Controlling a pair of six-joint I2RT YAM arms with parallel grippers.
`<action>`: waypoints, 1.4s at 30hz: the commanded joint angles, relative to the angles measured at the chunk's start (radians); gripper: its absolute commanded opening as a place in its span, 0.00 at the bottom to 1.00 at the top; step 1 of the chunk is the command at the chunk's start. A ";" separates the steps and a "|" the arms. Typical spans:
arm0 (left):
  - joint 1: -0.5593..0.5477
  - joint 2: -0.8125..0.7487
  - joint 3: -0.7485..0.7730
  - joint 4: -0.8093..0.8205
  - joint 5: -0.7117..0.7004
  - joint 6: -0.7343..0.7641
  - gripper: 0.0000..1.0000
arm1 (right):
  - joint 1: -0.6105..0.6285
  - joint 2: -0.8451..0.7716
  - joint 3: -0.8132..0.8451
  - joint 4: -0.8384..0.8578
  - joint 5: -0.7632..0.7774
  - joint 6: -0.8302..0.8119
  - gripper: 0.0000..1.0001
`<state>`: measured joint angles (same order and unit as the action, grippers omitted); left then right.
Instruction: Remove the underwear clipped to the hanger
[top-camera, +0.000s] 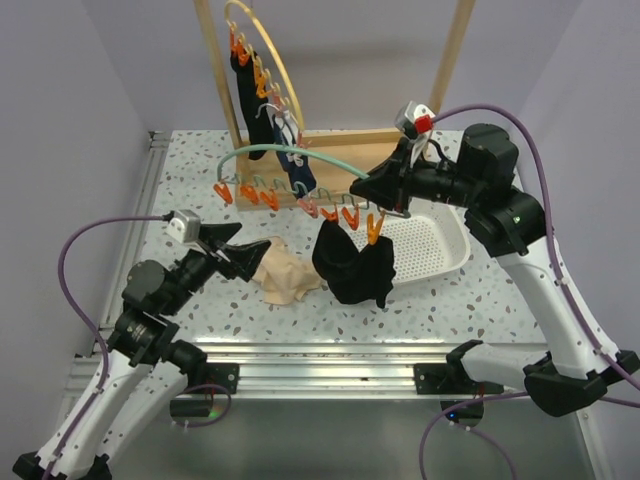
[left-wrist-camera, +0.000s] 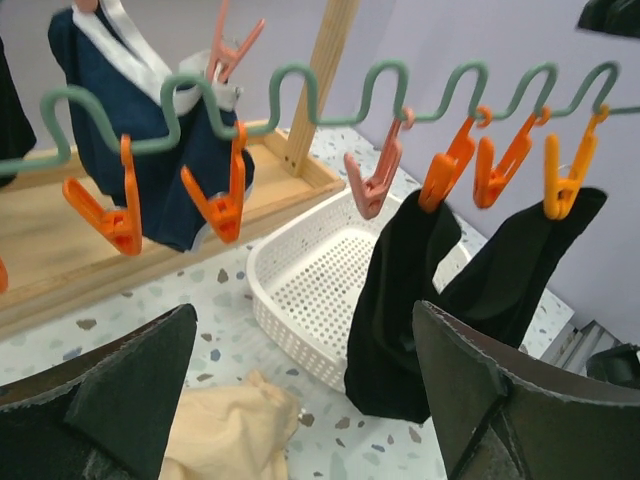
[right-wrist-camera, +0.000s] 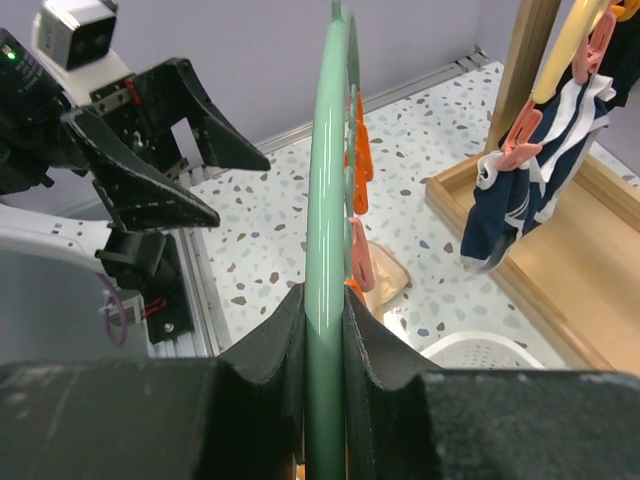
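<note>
The green hanger (top-camera: 262, 150) hangs level over the table, and my right gripper (right-wrist-camera: 325, 300) is shut on its rod (right-wrist-camera: 328, 150). From orange clips (left-wrist-camera: 566, 175) at its right end hangs black underwear (top-camera: 355, 265), its lower edge clear of the table. Pale beige underwear (top-camera: 287, 272) lies crumpled and loose on the table. My left gripper (top-camera: 250, 245) stands open just left of it, with nothing between its fingers (left-wrist-camera: 480, 390). In the left wrist view the beige cloth (left-wrist-camera: 230, 430) lies below the jaws. Navy underwear with white trim (left-wrist-camera: 180, 170) hangs from clips further back.
A white perforated basket (top-camera: 440, 245) stands at the right, under my right arm. At the back is a wooden rack (top-camera: 340, 140), which carries a yellow hanger (top-camera: 262, 50) with orange clips and a dark garment (top-camera: 250, 100). Several clips (top-camera: 248, 193) on the green hanger hang bare.
</note>
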<state>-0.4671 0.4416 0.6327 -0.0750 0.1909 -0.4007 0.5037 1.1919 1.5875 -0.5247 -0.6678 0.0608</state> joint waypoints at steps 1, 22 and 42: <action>0.002 0.005 -0.070 -0.009 0.022 -0.021 0.93 | 0.002 -0.023 0.092 0.043 0.056 -0.041 0.00; -0.287 0.509 -0.203 0.032 -0.540 -0.386 0.96 | 0.001 -0.112 0.221 -0.130 0.192 -0.167 0.00; -0.528 0.751 -0.007 0.181 -0.705 -0.225 0.00 | 0.001 -0.222 0.219 -0.219 0.175 -0.219 0.00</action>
<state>-0.9527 1.2728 0.5945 -0.0559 -0.5354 -0.7792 0.5037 0.9916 1.7374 -0.7944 -0.5072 -0.1242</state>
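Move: The beige underwear lies on the table almost straight beneath the open left hand, about 28 cm down, 4 cm ahead and 5 cm to its right; the empty orange clips hang some 9 cm ahead, 1 cm left and 3 cm above that hand. From the right hand, the beige underwear is 17 cm left, 2 cm ahead and 40 below. The black underwear hangs about 22 cm under the right hand, 3 cm left and 2 back, and the white basket stands 9 cm ahead, 9 cm right and 40 below. The left hand, fingers already wide open, plunges about 28 cm to the beige underwear, tipping its fingers some 45 degrees downward and swinging counter-clockwise late in the descent as it eases forward, then shuts on the cloth and begins to rise a few centimetres while drifting right towards the white basket. Meanwhile the right hand keeps its grip on the green hanger and carries it up, then back and to the right, tilting the hand up slightly, away from where the left arm works. ##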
